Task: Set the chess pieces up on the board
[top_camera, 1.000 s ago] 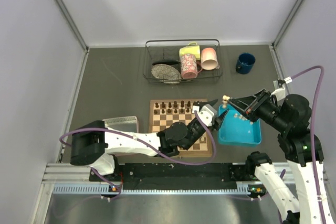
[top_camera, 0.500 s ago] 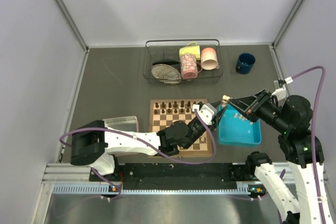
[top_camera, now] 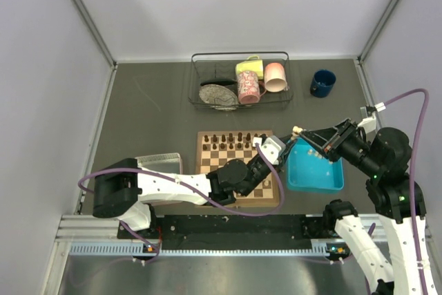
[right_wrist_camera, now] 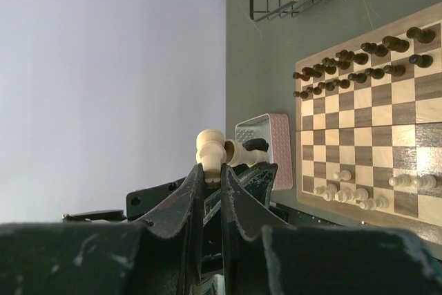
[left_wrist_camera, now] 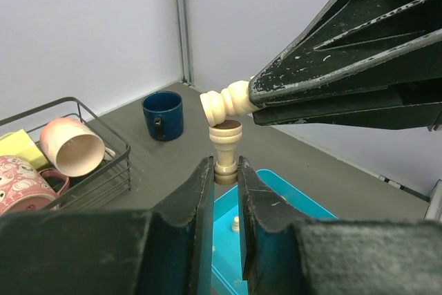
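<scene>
Above the gap between the board and the blue tray, my two grippers meet tip to tip. My right gripper is shut on a cream chess piece, whose round head sticks out. My left gripper is shut on a second cream piece, whose brown felt base touches the first piece. From above, both tips sit at the board's right edge. Dark pieces fill the board's far rows. Several cream pieces stand near its front edge.
A blue tray right of the board holds a few loose cream pieces. A pinkish tray lies left of the board. A wire basket with mugs and a blue mug stand at the back.
My left gripper's jaws have closed from half open onto a cream piece. The right gripper, with its piece, has shifted slightly left to meet it.
</scene>
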Motion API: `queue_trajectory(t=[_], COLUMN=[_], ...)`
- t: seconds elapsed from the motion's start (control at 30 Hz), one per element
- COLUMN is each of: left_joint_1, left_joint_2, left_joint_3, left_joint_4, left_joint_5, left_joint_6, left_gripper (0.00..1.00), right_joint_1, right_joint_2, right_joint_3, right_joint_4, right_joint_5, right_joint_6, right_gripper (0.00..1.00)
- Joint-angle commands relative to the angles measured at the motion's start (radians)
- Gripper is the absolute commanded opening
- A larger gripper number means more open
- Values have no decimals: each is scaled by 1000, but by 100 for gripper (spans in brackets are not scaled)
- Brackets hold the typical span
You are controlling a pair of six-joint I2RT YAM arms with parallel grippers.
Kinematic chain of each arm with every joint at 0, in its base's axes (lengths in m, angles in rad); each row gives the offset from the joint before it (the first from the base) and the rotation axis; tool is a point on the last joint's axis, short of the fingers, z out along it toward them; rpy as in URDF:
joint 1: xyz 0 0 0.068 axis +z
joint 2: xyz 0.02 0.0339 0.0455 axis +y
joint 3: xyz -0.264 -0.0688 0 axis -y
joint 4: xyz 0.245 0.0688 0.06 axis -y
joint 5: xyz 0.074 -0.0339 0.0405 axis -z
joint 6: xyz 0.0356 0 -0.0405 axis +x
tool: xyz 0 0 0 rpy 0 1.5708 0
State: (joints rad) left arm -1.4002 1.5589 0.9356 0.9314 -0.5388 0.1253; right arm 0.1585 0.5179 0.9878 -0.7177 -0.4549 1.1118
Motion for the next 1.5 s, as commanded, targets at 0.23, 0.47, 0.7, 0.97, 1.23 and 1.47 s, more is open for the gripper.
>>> queue_trajectory(t=[0.23, 0.47, 0.7, 0.97, 1.23, 1.47], left_joint_1=[4, 4, 3, 82, 381, 520], left_joint_2=[-11, -78, -351, -716, -931, -907], left_joint_3=[16, -46, -187, -190, -152, -146], left_joint_4=[47, -57, -385, -966, -1307, -1349], left_joint_5=[14, 46, -16, -107, -26, 117], left_joint_6=[-4, -58, -159, -317, -337, -305], left_gripper=[0, 0, 0, 0, 0, 0], right_joint_1=[-11, -11, -10, -1, 407, 763], right_joint_2=[-10, 60, 215, 347, 429, 505], right_joint_3=[0, 77, 231, 299, 295, 213], right_joint_4=[49, 46, 17, -227, -436, -488], right_joint_5=[-11, 15, 7, 120, 532, 694], right_joint_6=[3, -61, -233, -558, -531, -316], right_gripper=[0, 0, 0, 0, 0, 0])
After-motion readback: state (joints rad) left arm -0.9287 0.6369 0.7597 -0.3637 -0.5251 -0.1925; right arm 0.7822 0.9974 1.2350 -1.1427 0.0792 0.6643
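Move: One white chess piece sits in each hand's grip, the two close together. The board's near-left corner lies some 26 cm left, 4 cm back and 28 cm below the left hand, with the pink box about 42 cm left, level with that hand. For the right hand, the near-right corner is roughly 7 cm left, 5 cm back and 30 cm below; the blue tray lies 9 cm right of this hand and 5 cm ahead. The white piece in the left fingers is drawn off below the other one, dipping about 4 cm, then carried some 29 cm left across the board to its left side while the hand swings counter-clockwise and tips down. The right hand keeps its own piece, lifting it forward a little, then lowering it about 13 cm and back towards the near-right corner, rolling its left side down so the fingers point steeply down. ##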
